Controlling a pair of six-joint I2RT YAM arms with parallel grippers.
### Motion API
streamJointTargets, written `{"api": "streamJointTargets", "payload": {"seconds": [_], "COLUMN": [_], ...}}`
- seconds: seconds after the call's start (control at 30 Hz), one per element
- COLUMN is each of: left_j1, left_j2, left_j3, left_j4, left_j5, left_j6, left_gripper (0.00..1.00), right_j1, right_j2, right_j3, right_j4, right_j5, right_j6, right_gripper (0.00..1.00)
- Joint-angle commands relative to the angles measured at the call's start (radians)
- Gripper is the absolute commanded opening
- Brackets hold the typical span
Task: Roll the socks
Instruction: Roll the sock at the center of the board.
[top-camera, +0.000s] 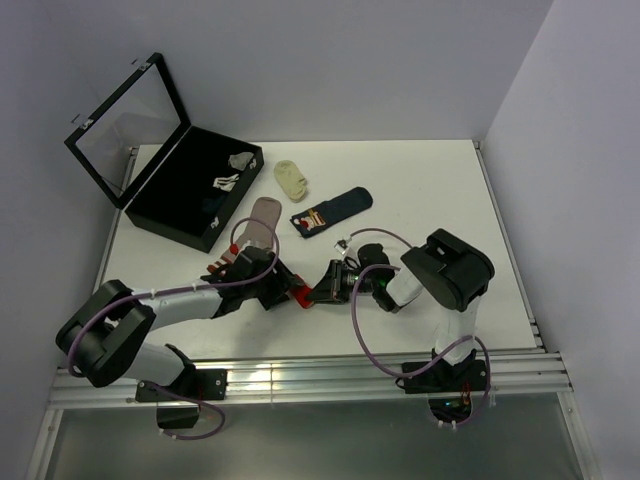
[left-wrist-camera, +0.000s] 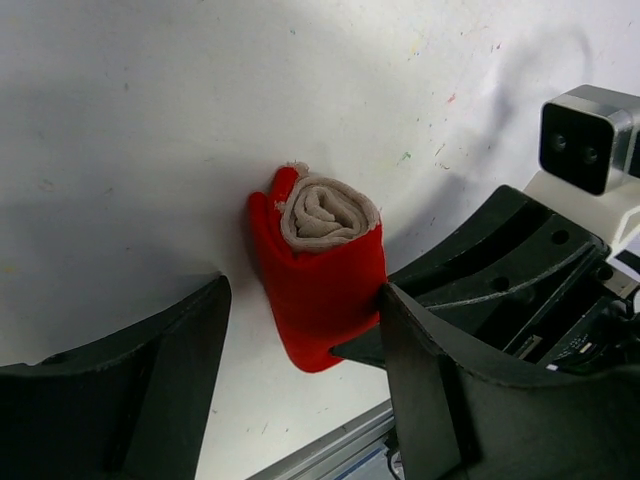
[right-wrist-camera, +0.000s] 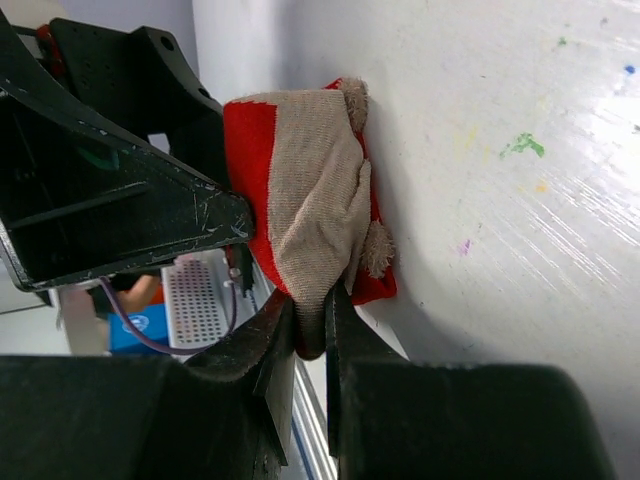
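Note:
The beige sock with red toe and heel (top-camera: 300, 296) lies rolled into a tight bundle on the white table, between my two grippers. My right gripper (right-wrist-camera: 310, 300) is shut on a fold of the beige sock (right-wrist-camera: 312, 190) at the roll's end. My left gripper (left-wrist-camera: 300, 310) stands open around the roll (left-wrist-camera: 322, 262): its right finger (left-wrist-camera: 420, 370) touches the red side and its left finger (left-wrist-camera: 170, 370) is apart. From above, the left gripper (top-camera: 283, 288) and right gripper (top-camera: 318, 290) meet at the roll. The dusty-pink sock (top-camera: 262, 218) and navy sock (top-camera: 333, 211) lie flat further back.
A black case (top-camera: 160, 215) with its lid open stands at the back left, with small white-grey items (top-camera: 232, 170) inside. A pale-yellow sock (top-camera: 293, 179) lies behind the navy one. The table's metal front rail (top-camera: 300, 375) runs just below the roll.

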Motion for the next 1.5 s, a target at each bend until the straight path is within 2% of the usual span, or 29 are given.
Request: {"api": "streamJointTargets", "payload": {"seconds": [0.0, 0.43, 0.57, 0.67, 0.73, 0.8, 0.9, 0.93, 1.03, 1.1, 1.23, 1.33, 1.37, 1.47], "left_j1": [-0.014, -0.044, -0.053, -0.063, -0.064, -0.070, -0.073, -0.075, -0.075, -0.075, -0.075, -0.075, -0.075, -0.075], "left_j2": [0.023, 0.138, 0.164, 0.201, 0.228, 0.248, 0.274, 0.284, 0.316, 0.337, 0.370, 0.422, 0.437, 0.497], "left_j3": [0.005, 0.058, 0.084, 0.116, 0.133, 0.148, 0.167, 0.174, 0.199, 0.217, 0.298, 0.370, 0.386, 0.433], "left_j4": [0.026, -0.037, -0.107, -0.199, -0.242, -0.284, -0.322, -0.331, -0.368, -0.402, -0.457, -0.527, -0.541, -0.580], "left_j5": [-0.048, -0.102, -0.136, -0.157, -0.169, -0.174, -0.183, -0.188, -0.199, -0.208, -0.231, -0.257, -0.261, -0.258], "left_j6": [-0.031, -0.078, -0.101, -0.120, -0.132, -0.140, -0.140, -0.138, -0.131, -0.124, -0.069, -0.026, -0.017, 0.007], "left_gripper": [0.67, 0.59, 0.56, 0.52, 0.44, 0.36, 0.31, 0.29, 0.26, 0.24, 0.21, 0.18, 0.18, 0.18], "right_j1": [-0.005, -0.019, -0.021, -0.019, -0.021, -0.022, -0.022, -0.021, -0.021, -0.021, -0.021, -0.021, -0.021, -0.024], "right_j2": [0.047, 0.135, 0.139, 0.138, 0.132, 0.124, 0.095, 0.071, -0.004, -0.061, -0.273, -0.418, -0.454, -0.586], "right_j3": [-0.029, -0.058, -0.054, -0.042, -0.028, -0.019, 0.001, 0.009, 0.023, 0.031, 0.087, 0.109, 0.110, 0.112], "right_j4": [0.022, 0.200, 0.183, 0.172, 0.151, 0.126, 0.060, 0.012, -0.120, -0.209, -0.598, -0.807, -0.849, -0.986], "right_j5": [-0.008, -0.045, -0.047, -0.051, -0.050, -0.047, -0.041, -0.031, -0.001, 0.028, 0.163, 0.321, 0.399, 0.499], "right_j6": [0.049, 0.164, 0.153, 0.147, 0.141, 0.120, 0.075, 0.058, -0.023, -0.105, -0.290, -0.397, -0.428, -0.471], "right_gripper": [0.00, 0.02, 0.02, 0.04, 0.06, 0.10, 0.19, 0.25, 0.35, 0.38, 0.44, 0.47, 0.48, 0.52]}}
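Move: Just ahead of the open left hand, the rolled sock lies about 2 cm forward, 3 cm to the right and 2 cm lower. The right hand already pinches its edge, the roll's middle being some 3 cm to that hand's left and 1 cm below. From the left hand, the grey striped sock lies about 13 cm forward and 10 cm left, and the dark sock about 20 cm forward and 9 cm right, both some 3 cm lower. Easing forward, right and slightly down, the left hand brings its fingers around the rolled sock and closes on it, while the right keeps its pinch almost in place. Then the right opens, comes free and draws off about 5 cm right, rising 3 cm and going a little forward; the left, still gripping, carries on forward and right, about 7 cm in all, tilting some 15 degrees. ##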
